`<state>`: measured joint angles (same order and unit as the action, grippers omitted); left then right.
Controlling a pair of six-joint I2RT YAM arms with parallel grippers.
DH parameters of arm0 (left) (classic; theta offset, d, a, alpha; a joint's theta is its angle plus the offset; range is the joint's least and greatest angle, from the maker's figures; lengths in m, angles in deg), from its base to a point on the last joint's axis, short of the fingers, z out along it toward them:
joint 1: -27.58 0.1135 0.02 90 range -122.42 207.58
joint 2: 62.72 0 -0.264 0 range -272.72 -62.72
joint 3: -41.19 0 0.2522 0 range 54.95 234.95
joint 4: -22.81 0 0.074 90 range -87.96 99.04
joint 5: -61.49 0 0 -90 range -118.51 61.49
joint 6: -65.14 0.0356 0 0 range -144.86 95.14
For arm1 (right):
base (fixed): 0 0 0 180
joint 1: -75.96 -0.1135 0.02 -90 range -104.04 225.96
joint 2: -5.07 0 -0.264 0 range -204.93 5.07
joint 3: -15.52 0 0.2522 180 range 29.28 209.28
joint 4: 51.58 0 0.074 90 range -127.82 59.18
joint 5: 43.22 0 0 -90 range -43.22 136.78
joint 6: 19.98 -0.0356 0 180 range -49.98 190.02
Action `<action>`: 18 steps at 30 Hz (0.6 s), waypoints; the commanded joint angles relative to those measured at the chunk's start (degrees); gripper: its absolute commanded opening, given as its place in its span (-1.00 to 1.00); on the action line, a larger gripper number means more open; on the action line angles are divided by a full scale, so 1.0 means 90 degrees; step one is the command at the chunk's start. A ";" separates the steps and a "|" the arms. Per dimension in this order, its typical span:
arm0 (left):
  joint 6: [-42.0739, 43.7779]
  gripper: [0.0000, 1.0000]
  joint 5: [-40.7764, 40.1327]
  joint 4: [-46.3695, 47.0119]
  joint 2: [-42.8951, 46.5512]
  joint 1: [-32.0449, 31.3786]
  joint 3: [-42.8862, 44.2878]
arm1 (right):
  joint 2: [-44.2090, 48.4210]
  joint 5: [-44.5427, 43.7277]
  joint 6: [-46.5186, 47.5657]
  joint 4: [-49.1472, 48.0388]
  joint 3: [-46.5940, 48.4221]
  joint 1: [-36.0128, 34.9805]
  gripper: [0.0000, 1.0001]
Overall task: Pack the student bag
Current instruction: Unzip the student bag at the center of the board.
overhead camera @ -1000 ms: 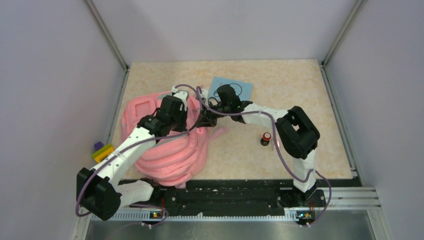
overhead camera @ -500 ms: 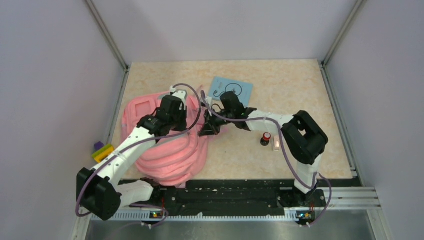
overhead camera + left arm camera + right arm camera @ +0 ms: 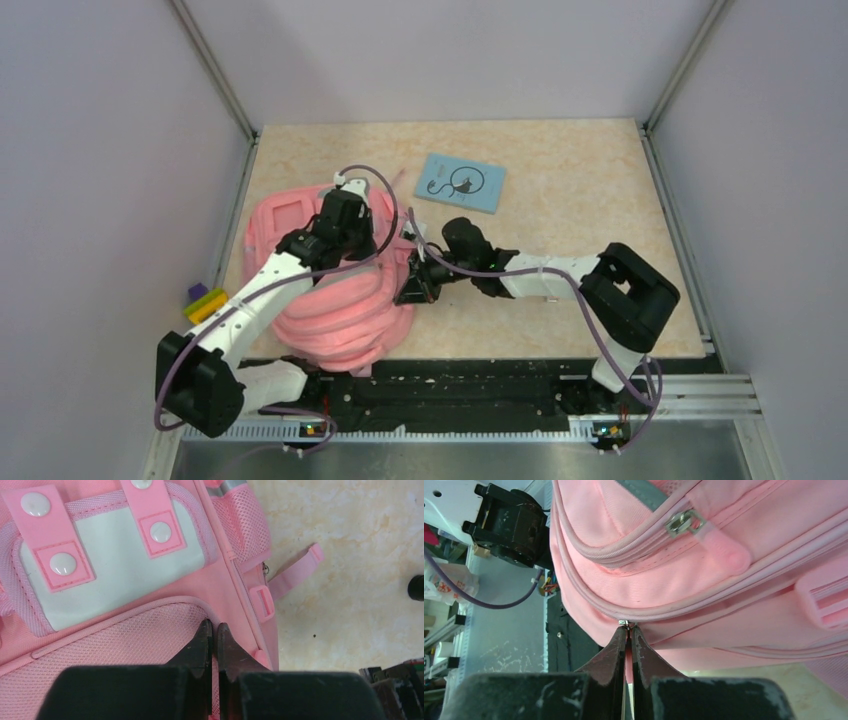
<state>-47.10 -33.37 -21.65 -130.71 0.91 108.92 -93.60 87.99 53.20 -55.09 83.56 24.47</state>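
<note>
The pink student bag (image 3: 330,305) lies at the table's left. In the left wrist view my left gripper (image 3: 214,626) is shut on the edge of the bag's mesh pocket (image 3: 125,640), just below the white patch (image 3: 120,570). From above, the left gripper (image 3: 368,232) sits on the bag's upper right part. My right gripper (image 3: 628,627) is shut on a small metal zipper pull (image 3: 624,624) on a seam of the bag (image 3: 664,575). From above, the right gripper (image 3: 413,289) is at the bag's right edge, toward the near side.
A light blue book (image 3: 461,182) lies flat behind the arms, mid-table. A purple and yellow block (image 3: 205,301) sits off the table's left edge. A second zipper slider (image 3: 684,522) shows higher on the bag. The right forearm (image 3: 530,278) lies low across the table's middle.
My right gripper has travelled down the bag's right side toward the near edge, still on the zipper pull. The right arm now covers the small red-capped bottle. The left arm has barely shifted.
</note>
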 commanded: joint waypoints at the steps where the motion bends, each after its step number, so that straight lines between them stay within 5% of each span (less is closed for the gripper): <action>1: -0.0739 -1.00 0.0379 0.2292 -0.0239 -0.0021 0.0139 | 0.0450 -0.0323 -0.1284 -0.1379 -0.0512 -0.0382 -1.00; 18: -0.1189 -1.00 -0.0422 0.3983 -0.1834 -0.0630 0.1290 | 0.1209 -0.3249 -0.1055 -0.1172 -0.0794 -0.0947 -1.00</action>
<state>-56.32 -39.73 -4.56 -145.92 -3.77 115.29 -86.89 59.99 43.41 -64.17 76.44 19.66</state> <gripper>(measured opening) 0.024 0.014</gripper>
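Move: The left hand already pinches the piping at the corner of the bag's mesh panel. The blue book lies about 17 cm ahead, 19 cm right and 11 cm below. The right hand still grips the zipper pull, which is some 11 cm back, 6 cm right and 4 cm below the left hand. From the right hand, the front pocket's zipper pull sits about 4 cm ahead, 6 cm left and 2 cm higher. Keeping their pinches, the left hand drags the bag about 10 cm forward-right while the right follows, turning clockwise. ##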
